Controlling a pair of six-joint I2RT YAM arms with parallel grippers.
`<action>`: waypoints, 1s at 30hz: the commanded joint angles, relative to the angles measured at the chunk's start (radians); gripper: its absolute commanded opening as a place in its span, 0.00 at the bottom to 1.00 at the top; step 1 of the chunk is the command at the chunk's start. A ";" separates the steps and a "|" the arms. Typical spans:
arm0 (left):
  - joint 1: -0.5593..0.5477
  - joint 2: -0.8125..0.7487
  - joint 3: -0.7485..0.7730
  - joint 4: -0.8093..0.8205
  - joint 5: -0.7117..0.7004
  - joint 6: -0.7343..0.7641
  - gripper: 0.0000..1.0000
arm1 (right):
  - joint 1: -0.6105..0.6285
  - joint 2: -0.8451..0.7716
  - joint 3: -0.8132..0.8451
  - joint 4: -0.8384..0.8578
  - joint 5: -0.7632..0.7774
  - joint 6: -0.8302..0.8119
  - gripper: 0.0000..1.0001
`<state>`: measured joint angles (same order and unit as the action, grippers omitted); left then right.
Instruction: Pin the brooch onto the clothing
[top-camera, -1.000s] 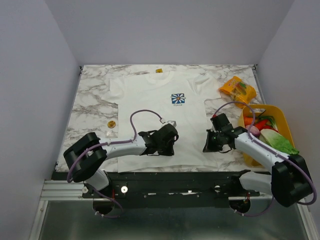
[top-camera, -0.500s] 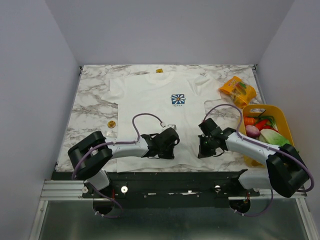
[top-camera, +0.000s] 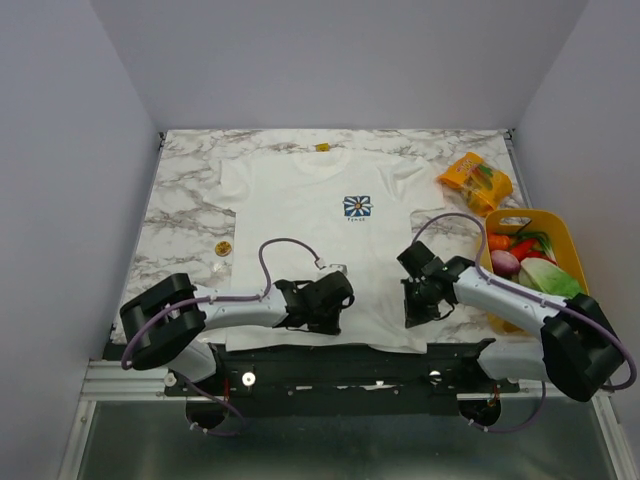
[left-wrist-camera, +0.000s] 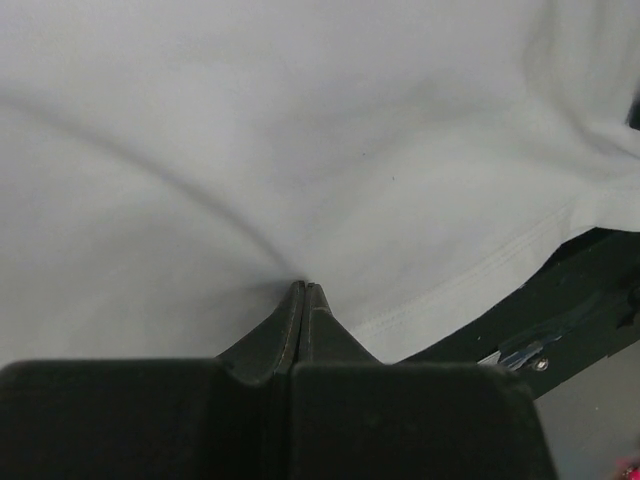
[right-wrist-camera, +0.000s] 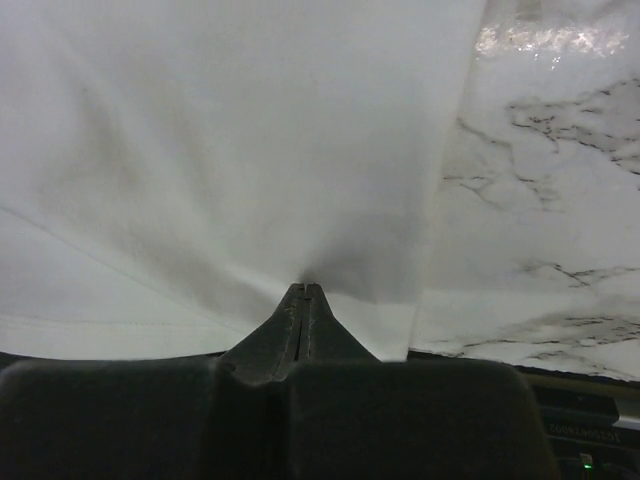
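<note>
The clothing, a white T-shirt (top-camera: 300, 210) with a blue flower emblem (top-camera: 356, 206), lies flat on the marble table (top-camera: 180, 200). Its hem hangs over the near edge. My left gripper (top-camera: 318, 308) is shut, pinching the fabric near the lower hem (left-wrist-camera: 303, 285), and creases radiate from its tips across the shirt (left-wrist-camera: 300, 120). My right gripper (top-camera: 415, 312) is shut the same way near the shirt's lower right corner (right-wrist-camera: 305, 287), on the cloth (right-wrist-camera: 220, 130). The brooch (top-camera: 223, 246), a tiny gold piece, rests on the marble to the left of the shirt, away from both grippers.
An orange snack packet (top-camera: 477, 180) lies at the back right. A yellow basket (top-camera: 530, 213) of vegetables stands by the right arm. A small yellow bit (top-camera: 321, 147) sits at the collar and a tiny pale object (top-camera: 218, 267) below the brooch. Bare marble (right-wrist-camera: 540, 200) shows right of the shirt.
Both grippers have drawn back toward the near edge with the shirt pinched. The whole shirt has slid nearer and its hem now overhangs the table's front. The brooch has not moved.
</note>
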<state>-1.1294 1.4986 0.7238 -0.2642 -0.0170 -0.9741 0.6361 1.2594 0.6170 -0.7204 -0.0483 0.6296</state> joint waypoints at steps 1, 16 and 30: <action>-0.013 -0.034 -0.001 -0.150 -0.089 0.000 0.00 | 0.017 -0.029 0.050 -0.077 0.042 0.009 0.00; 0.273 -0.109 0.284 -0.178 -0.163 0.274 0.15 | 0.020 -0.163 0.231 0.136 -0.011 -0.133 0.35; 0.937 -0.270 0.135 -0.020 0.120 0.252 0.76 | 0.023 0.164 0.464 0.524 -0.304 -0.246 0.82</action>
<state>-0.3531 1.2598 0.9283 -0.3378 -0.0235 -0.6949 0.6491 1.3193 1.0351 -0.3450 -0.1944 0.4202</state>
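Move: Both closed grippers are on the shirt near its front hem, which runs about 3 cm behind the left fingertips. The brooch lies on the bare table past the shirt's left edge, some 23 cm ahead of the left hand and 28 cm to its left, at fingertip height. From that hand the flower print is about 36 cm ahead and 5 cm right. From the right hand the brooch is roughly 21 cm ahead and 44 cm left, the print 33 cm ahead and 10 cm left. Both shut fingertips come off the cloth near the hem. The left hand swings forward some 23 cm, then also left, rising about 14 cm towards the brooch; its wrist turns counter-clockwise roughly 30 degrees and tips up as the fingers spread wide. The right hand rises about 17 cm while travelling forward and left over the shirt, opens wide, and tilts to point forward and left. ##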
